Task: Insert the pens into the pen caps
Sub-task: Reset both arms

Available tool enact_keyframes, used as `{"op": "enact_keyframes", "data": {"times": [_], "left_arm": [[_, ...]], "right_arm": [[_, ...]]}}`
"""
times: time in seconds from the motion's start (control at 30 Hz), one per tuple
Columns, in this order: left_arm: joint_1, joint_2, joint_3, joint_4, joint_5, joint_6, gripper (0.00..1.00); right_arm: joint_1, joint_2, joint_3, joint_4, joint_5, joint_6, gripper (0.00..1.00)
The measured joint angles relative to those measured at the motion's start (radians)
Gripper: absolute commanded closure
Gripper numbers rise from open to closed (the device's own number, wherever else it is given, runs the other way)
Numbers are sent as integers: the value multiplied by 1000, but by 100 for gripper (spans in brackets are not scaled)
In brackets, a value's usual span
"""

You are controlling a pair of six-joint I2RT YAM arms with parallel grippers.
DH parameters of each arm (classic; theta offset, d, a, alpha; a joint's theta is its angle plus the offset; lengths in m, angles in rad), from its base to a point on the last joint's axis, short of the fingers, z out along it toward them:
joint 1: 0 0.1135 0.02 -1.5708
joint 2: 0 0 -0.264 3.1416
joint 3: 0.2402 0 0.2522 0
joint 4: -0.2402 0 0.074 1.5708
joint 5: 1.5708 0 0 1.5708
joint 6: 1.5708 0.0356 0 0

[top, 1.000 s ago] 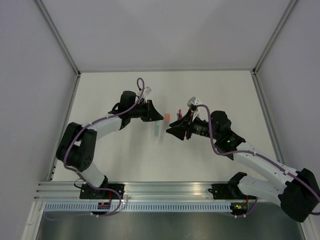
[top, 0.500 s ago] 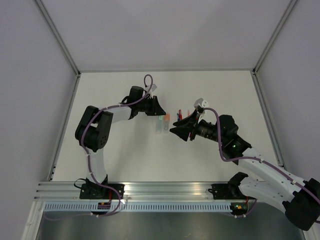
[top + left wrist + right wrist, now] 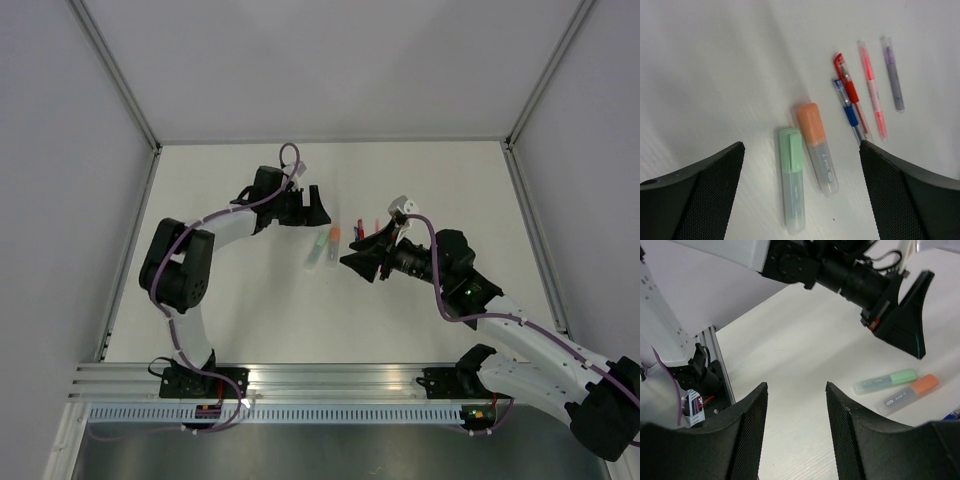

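Two thick clear-barrelled pens lie side by side on the white table (image 3: pixel 230 300). One wears a mint green pen cap (image 3: pixel 791 149), the other an orange pen cap (image 3: pixel 811 123). To their right in the left wrist view lie thin pens: blue (image 3: pixel 849 111), red (image 3: pixel 848 86), pale salmon (image 3: pixel 872 95) and grey (image 3: pixel 893 80). My left gripper (image 3: pixel 800 146) hangs open wide above the capped pair, holding nothing. My right gripper (image 3: pixel 796 387) is open and empty, just right of the same pair: green-capped (image 3: pixel 885 381), orange-capped (image 3: pixel 908 394). From above, left gripper (image 3: pixel 310 205), right gripper (image 3: pixel 358 262).
Grey walls close off the table on the left, back and right. An aluminium rail (image 3: pixel 330 380) with both arm bases runs along the near edge. Purple cables (image 3: pixel 432 290) trail along the arms.
My left gripper has opened wide and moved lower. The green-capped pen now lies on the table beside the orange-capped one. My right gripper has widened a little.
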Motion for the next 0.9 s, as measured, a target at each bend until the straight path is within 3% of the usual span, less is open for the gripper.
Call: {"op": "enact_keyframes", "data": {"times": [0.13, 0.33, 0.47, 0.6, 0.9], "left_arm": [[2, -196, -20, -51, -72, 6, 0], [4, -626, -175, -20, -109, 6, 0], [4, -898, -325, 32, -108, 6, 0], [3, -1072, -454, 81, -98, 3, 0], [3, -1201, -626, 135, -94, 1, 0]], "right_arm": [[0, 6, 0, -13, 40, 7, 19], [0, 16, 2, -51, 212, 37, 2], [-1, 29, 15, -107, 381, 58, 2], [-1, 63, 35, -152, 527, 64, 2], [-1, 100, 41, -196, 632, 62, 2]]}}
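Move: The green-capped pen lies already released, its middle some 8 cm back of the left hand, 1 cm to its left and 5 cm below; the orange-capped pen is as far back but 3 cm to the right. From the right hand, the blue pen lies roughly 10 cm ahead, 4 cm right and 24 cm down, the orange-capped pen 11 cm ahead and 3 cm left, and the green-capped pen 11 cm ahead and 7 cm left, all on the table. Empty and still wide open, the left hand climbs away from the green-capped pen, first almost straight up, then also back and left, rising some 24 cm before sinking about 3 cm, and ending about 15 cm back and 8 cm left with its fingers tipped up nearly 40 degrees. Meanwhile the empty right hand opens from half to wide and travels forward and right, sinking as it goes, towards the space above the pens, while its wrist swings clockwise by some 35 degrees and its fingers tip downward. ##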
